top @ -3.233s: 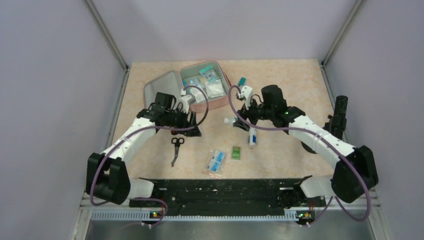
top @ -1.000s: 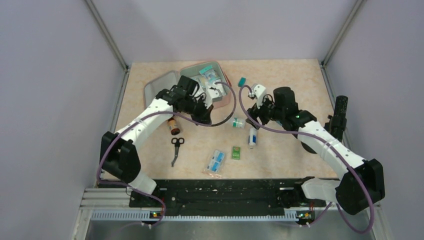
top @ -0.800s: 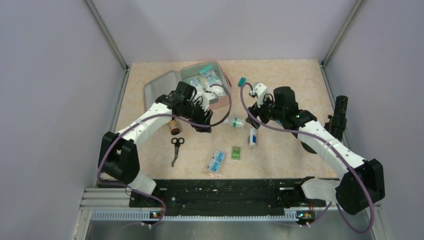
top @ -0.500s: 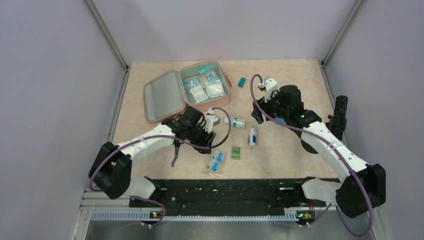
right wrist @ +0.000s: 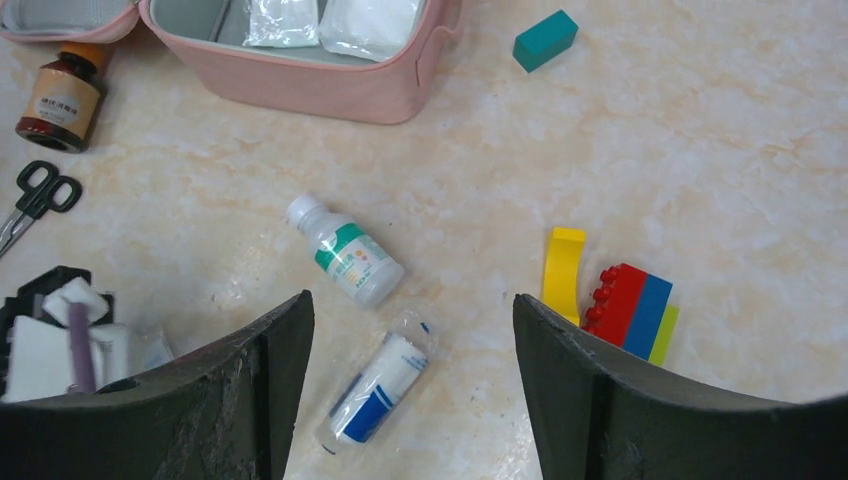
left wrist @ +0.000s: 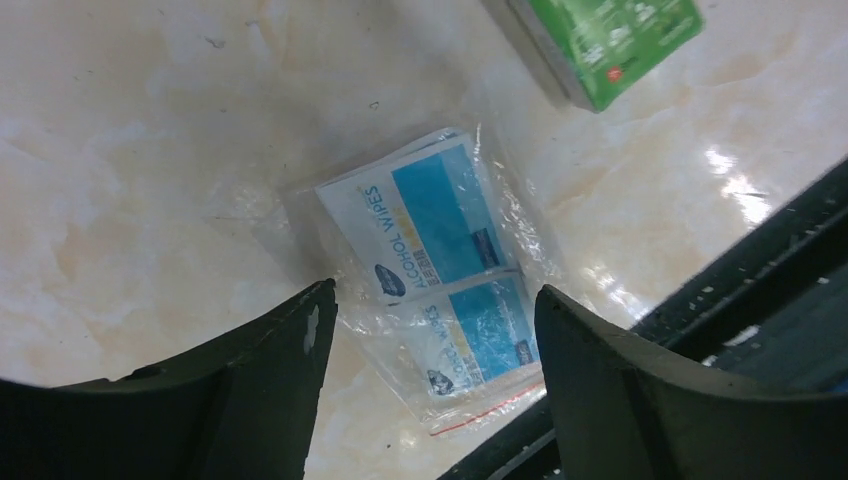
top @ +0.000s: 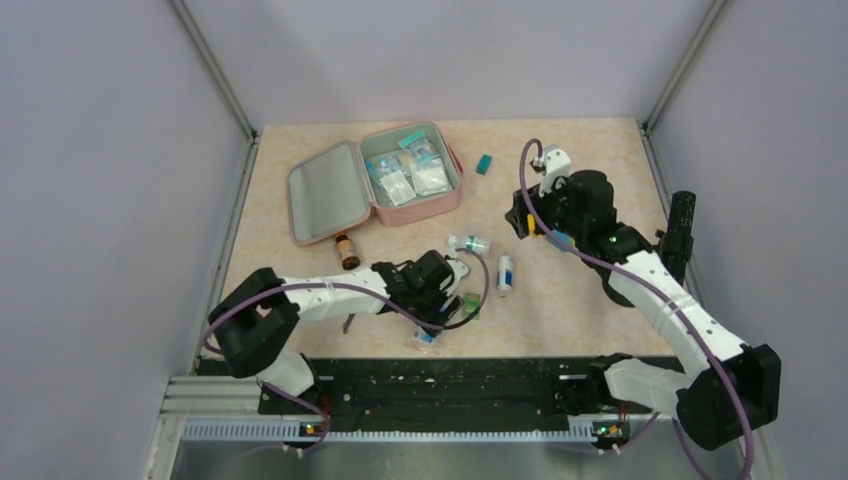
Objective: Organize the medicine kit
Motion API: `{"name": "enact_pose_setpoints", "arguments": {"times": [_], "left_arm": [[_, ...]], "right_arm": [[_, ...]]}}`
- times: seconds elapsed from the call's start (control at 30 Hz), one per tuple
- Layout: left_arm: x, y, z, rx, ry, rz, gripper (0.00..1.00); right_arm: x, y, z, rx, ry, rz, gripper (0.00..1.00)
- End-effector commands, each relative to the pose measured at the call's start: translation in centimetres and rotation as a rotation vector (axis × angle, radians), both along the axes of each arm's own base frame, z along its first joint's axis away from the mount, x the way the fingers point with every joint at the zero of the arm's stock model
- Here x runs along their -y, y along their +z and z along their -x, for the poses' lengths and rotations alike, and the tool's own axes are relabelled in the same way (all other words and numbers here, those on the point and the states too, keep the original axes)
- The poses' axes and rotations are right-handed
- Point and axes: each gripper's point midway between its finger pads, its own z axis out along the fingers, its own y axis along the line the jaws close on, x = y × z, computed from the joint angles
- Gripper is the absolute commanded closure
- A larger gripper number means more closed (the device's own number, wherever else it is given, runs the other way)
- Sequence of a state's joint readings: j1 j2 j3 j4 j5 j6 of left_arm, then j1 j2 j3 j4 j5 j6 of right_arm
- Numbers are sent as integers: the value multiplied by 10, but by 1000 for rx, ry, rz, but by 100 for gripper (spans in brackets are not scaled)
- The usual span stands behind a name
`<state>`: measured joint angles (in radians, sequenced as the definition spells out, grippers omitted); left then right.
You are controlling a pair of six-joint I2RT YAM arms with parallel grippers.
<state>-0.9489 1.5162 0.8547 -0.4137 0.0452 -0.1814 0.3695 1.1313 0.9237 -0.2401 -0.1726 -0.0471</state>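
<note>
The medicine kit (top: 440,205), a pink zip case, lies open at the back left. Its tray holds several packets, and its wall shows in the right wrist view (right wrist: 300,90). My left gripper (top: 447,303) is open and empty, low over a clear bag of alcohol wipes (left wrist: 440,290) near the front rail. The bag lies between its fingers, untouched (left wrist: 430,320). My right gripper (top: 520,218) is open and empty (right wrist: 410,330). It hangs above a wrapped bandage roll (right wrist: 380,390) and a white bottle (right wrist: 350,262).
A green box (left wrist: 610,40) lies by the wipes. A brown bottle (right wrist: 55,100) and scissors (right wrist: 35,200) are in front of the case. A teal block (right wrist: 545,40), a yellow piece (right wrist: 563,270) and stacked coloured blocks (right wrist: 635,310) lie on the right. The black rail (left wrist: 760,280) is close.
My left arm left the case and swung toward the front, lowering over the wipes bag. My right gripper drew back and up, away from the white bottle.
</note>
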Motion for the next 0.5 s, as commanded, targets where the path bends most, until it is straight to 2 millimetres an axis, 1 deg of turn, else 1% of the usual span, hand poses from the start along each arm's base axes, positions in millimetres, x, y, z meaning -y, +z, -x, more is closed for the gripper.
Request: {"name": "enact_pose_setpoints", "arguments": {"times": [0.0, 0.1, 0.17, 0.23, 0.33, 0.4, 0.47], "left_arm": [[3, -14, -17, 76, 53, -80, 26], [3, -27, -17, 57, 43, -115, 46], [8, -28, -17, 43, 31, -112, 61], [13, -23, -19, 42, 27, -103, 72], [15, -11, -28, 62, 28, -97, 78], [17, 2, -38, 76, 33, -68, 79], [16, 17, -51, 94, 40, -33, 87]], "right_arm": [[6, 20, 2, 65, -33, -54, 28], [7, 20, 5, 72, -36, -64, 28], [8, 22, 7, 79, -37, -66, 28], [9, 22, 10, 77, -37, -67, 28], [10, 23, 12, 74, -34, -62, 28], [10, 23, 13, 69, -30, -59, 28], [10, 25, 13, 71, -23, -53, 28]]}}
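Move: The wipes bag lies straight under the open left fingers, only about 2 cm below the hand. From that hand the green box sits some 8 cm to the right and 4 cm ahead, the green-labelled bottle about 15 cm ahead and 7 cm right, and the blue-labelled bottle about 9 cm ahead and 14 cm right. For the right hand, the wipes are roughly 18 cm back, 17 cm left and 20 cm below. Lower the left gripper just under 2 cm onto the wipes bag, then close the fingers from wide open so that they pinch a fold of its plastic. While closing, slide about 2.5 cm forward and a little right, rising roughly 1 cm off the lowest point towards the end, with the fingers still pointing down. ##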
